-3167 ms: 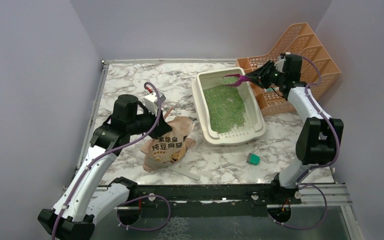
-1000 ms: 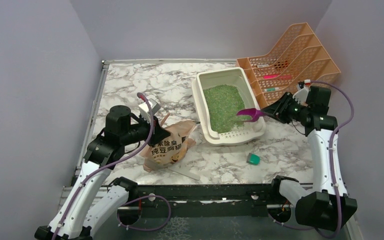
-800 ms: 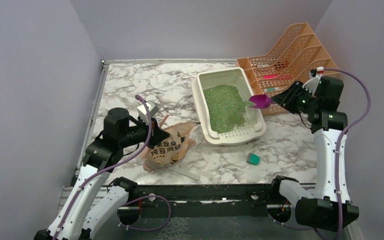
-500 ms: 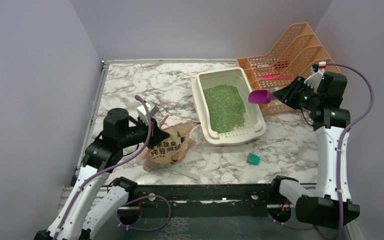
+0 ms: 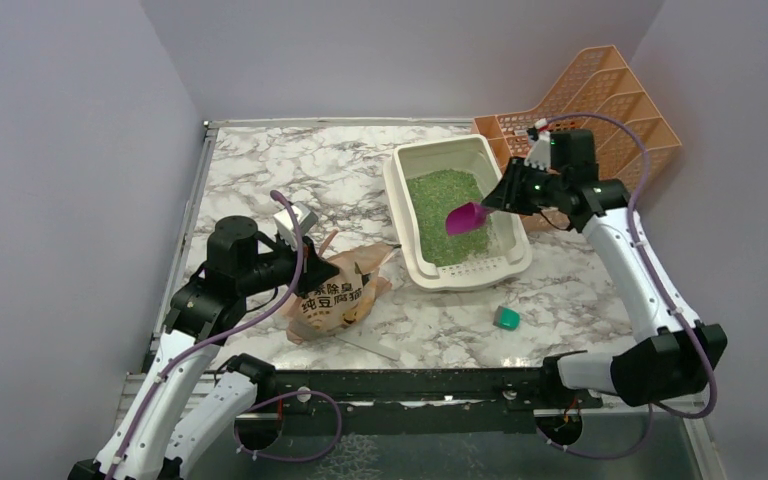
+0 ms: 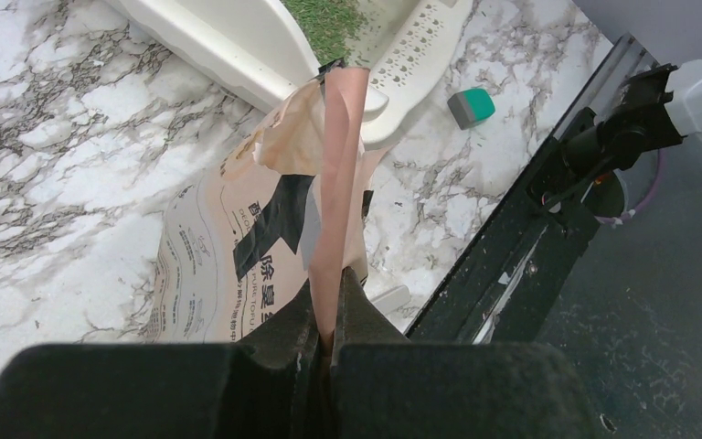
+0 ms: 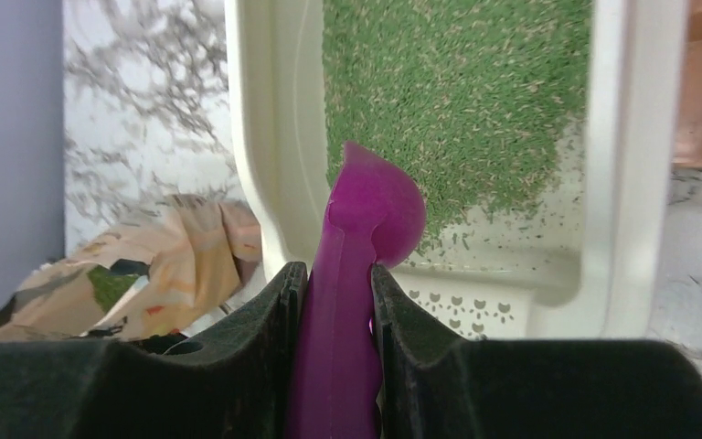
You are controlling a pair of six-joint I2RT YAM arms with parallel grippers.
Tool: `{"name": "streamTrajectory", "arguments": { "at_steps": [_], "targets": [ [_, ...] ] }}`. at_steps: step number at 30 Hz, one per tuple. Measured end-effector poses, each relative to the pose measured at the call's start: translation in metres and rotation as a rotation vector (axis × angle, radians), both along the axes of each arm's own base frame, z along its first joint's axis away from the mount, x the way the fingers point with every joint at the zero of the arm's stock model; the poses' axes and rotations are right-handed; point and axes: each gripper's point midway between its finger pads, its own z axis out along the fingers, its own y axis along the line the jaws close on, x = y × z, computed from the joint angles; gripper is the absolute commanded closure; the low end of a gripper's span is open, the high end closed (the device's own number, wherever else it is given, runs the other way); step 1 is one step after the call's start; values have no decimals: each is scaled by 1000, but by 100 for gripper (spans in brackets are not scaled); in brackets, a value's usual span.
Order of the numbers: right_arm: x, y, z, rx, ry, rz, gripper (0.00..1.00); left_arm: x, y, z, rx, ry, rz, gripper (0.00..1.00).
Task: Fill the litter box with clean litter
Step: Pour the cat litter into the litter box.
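The cream-white litter box stands right of the table's centre, with green clean litter covering most of its floor. My right gripper is shut on the handle of a magenta scoop, whose bowl hangs over the litter. In the right wrist view the scoop points into the litter box, above the litter near its perforated near end. My left gripper is shut on the torn top edge of the tan paper bag. The left wrist view shows the bag's edge pinched in that gripper.
An orange mesh file rack stands right behind the litter box, close to my right arm. A small teal block lies on the marble in front of the box. A black rail runs along the near table edge. Purple walls close in on three sides.
My right arm has swung left from beside the orange rack, carrying the scoop over the box's rim to above the litter. The left arm and the bag have not moved.
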Motion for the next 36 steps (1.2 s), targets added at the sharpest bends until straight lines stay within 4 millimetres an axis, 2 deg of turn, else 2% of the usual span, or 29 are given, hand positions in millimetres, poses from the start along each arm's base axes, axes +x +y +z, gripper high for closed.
{"name": "streamTrajectory", "arguments": {
  "at_steps": [3, 8, 13, 22, 27, 32, 36],
  "targets": [
    [6, 20, -21, -101, 30, 45, 99, 0, 0, 0, 1, 0, 0, 100],
    [31, 26, -49, -278, 38, 41, 99, 1, 0, -1, 3, 1, -1, 100],
    [43, 13, -72, -403, 46, 7, 99, 3, -1, -2, 5, 2, -2, 100],
    [54, -11, -77, -540, 21, -42, 99, 12, -4, -5, 24, 0, -13, 100],
    [55, -12, -67, -542, -1, -47, 99, 15, -5, -5, 34, 1, -19, 100],
    [57, -3, -21, -469, -106, -50, 99, 15, -5, -5, 35, 1, -20, 100],
    [49, 6, 16, -385, -193, -33, 99, 14, -5, -5, 35, 1, -19, 100]
  ]
}}
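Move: Ahead of the right hand, which already holds the purple scoop, the litter box's middle lies about 17 cm out, 7 cm to the left and some 21 cm below. The litter bag is roughly 30 cm to that hand's left and 9 cm back; the green block is 8 cm back and 4 cm right, and the orange rack 28 cm ahead and 17 cm right. From the left hand, the box's middle is about 30 cm ahead, 23 cm right and 22 cm below. Tipping the held scoop steeper over the litter box, the right hand drops about 8 cm and goes some 5 cm forward, veering briefly left and then right as the wrist rolls its left side down about 30 degrees. It then climbs some 9 cm, easing a third of the roll back, its grip kept. The left hand keeps pinching the bag's rim, shifting 1.5 cm forward. ##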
